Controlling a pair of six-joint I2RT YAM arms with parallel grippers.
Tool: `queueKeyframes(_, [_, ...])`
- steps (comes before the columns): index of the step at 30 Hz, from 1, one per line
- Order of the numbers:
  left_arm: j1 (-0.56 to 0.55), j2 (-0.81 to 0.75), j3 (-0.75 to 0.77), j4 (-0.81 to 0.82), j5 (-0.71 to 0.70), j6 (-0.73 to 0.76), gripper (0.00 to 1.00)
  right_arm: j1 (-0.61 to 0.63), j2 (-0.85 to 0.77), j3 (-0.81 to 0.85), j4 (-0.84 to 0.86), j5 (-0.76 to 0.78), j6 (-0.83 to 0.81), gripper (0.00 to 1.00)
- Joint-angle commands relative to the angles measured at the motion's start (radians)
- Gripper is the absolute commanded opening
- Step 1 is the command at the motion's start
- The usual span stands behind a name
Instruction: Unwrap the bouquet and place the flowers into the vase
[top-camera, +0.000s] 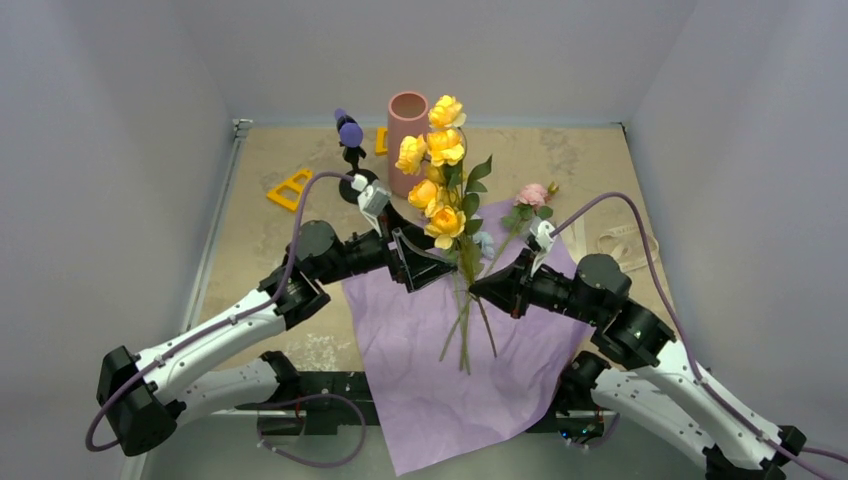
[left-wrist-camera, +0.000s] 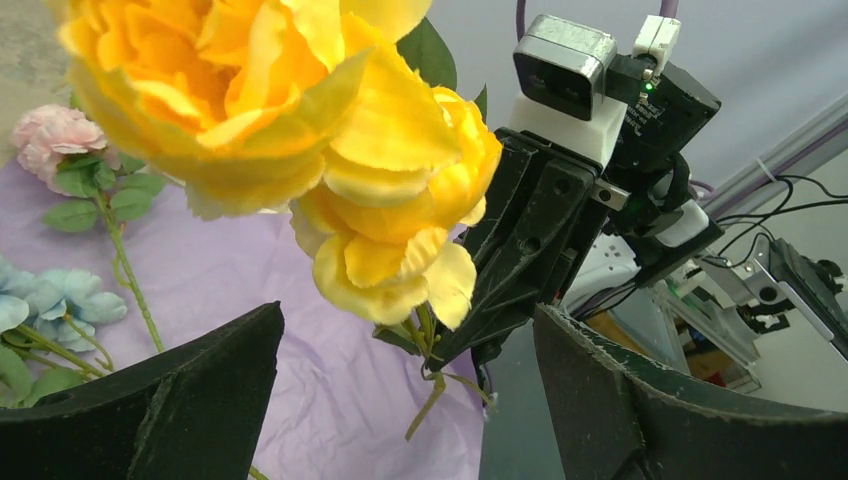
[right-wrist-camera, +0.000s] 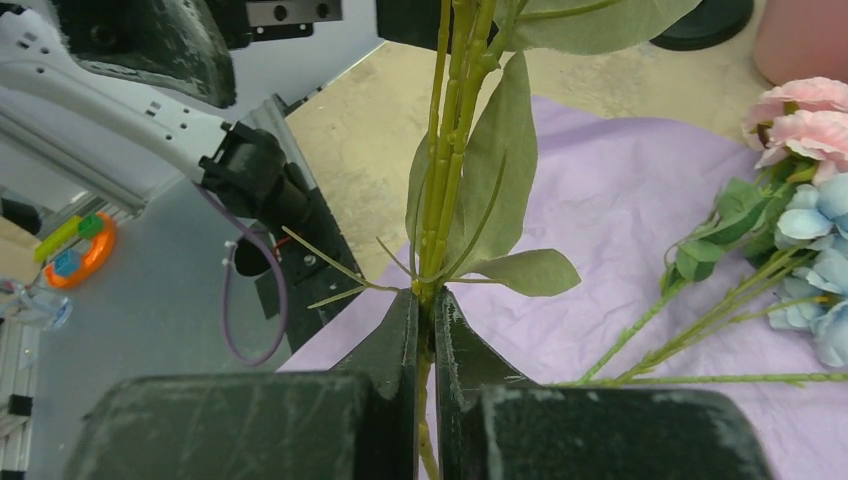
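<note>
My right gripper (top-camera: 472, 288) (right-wrist-camera: 427, 300) is shut on the green stems (right-wrist-camera: 445, 150) of the yellow flowers (top-camera: 444, 190), holding them upright above the lilac paper wrap (top-camera: 430, 370), which lies spread flat. My left gripper (top-camera: 420, 262) (left-wrist-camera: 408, 315) stands open just left of the stems, its fingers apart with a yellow bloom (left-wrist-camera: 300, 120) hanging over the gap. A pink flower (top-camera: 532, 195) and pale-blue flowers (top-camera: 484, 240) (right-wrist-camera: 815, 260) lie on the paper. The salmon-pink vase (top-camera: 407, 140) stands upright behind the yellow blooms.
A black stand with a purple top (top-camera: 350, 150) is left of the vase. Yellow frame pieces (top-camera: 290, 190) lie at the back left. A cream ribbon (top-camera: 620, 245) rests on the tabletop to the right. Grey walls close in on three sides.
</note>
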Motion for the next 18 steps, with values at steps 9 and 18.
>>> queueKeyframes(9, [-0.005,0.007,0.026,0.107,-0.046,-0.005,0.9,0.138,0.05,0.08,0.111,0.094,0.026,0.0])
queueKeyframes(18, [-0.005,-0.008,0.005,0.168,-0.114,0.002,0.74,0.217,0.098,0.096,0.117,0.159,0.012,0.0])
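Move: From the left hand, wide open, the yellow flowers' stems just under the lowest bloom lie about 5 cm to the right, 1 cm ahead and level in height; the vase stands some 27 cm ahead, 5 cm left and 15 cm lower. From the right hand, which already grips those stems, the left gripper's gap lies roughly 6 cm left, 3 cm ahead and 5 cm above; the blue flowers lie 22 cm ahead, 2 cm right and 20 cm below. Bringing the yellow flowers across to the left gripper, the right hand keeps its tight pinch on the stems and carries them about 3 cm left, drawing back some 2 cm and rising slightly. The left hand hovers, then eases up and forward roughly 2 cm around the bunch and starts to narrow its wide-open fingers, not yet gripping. ##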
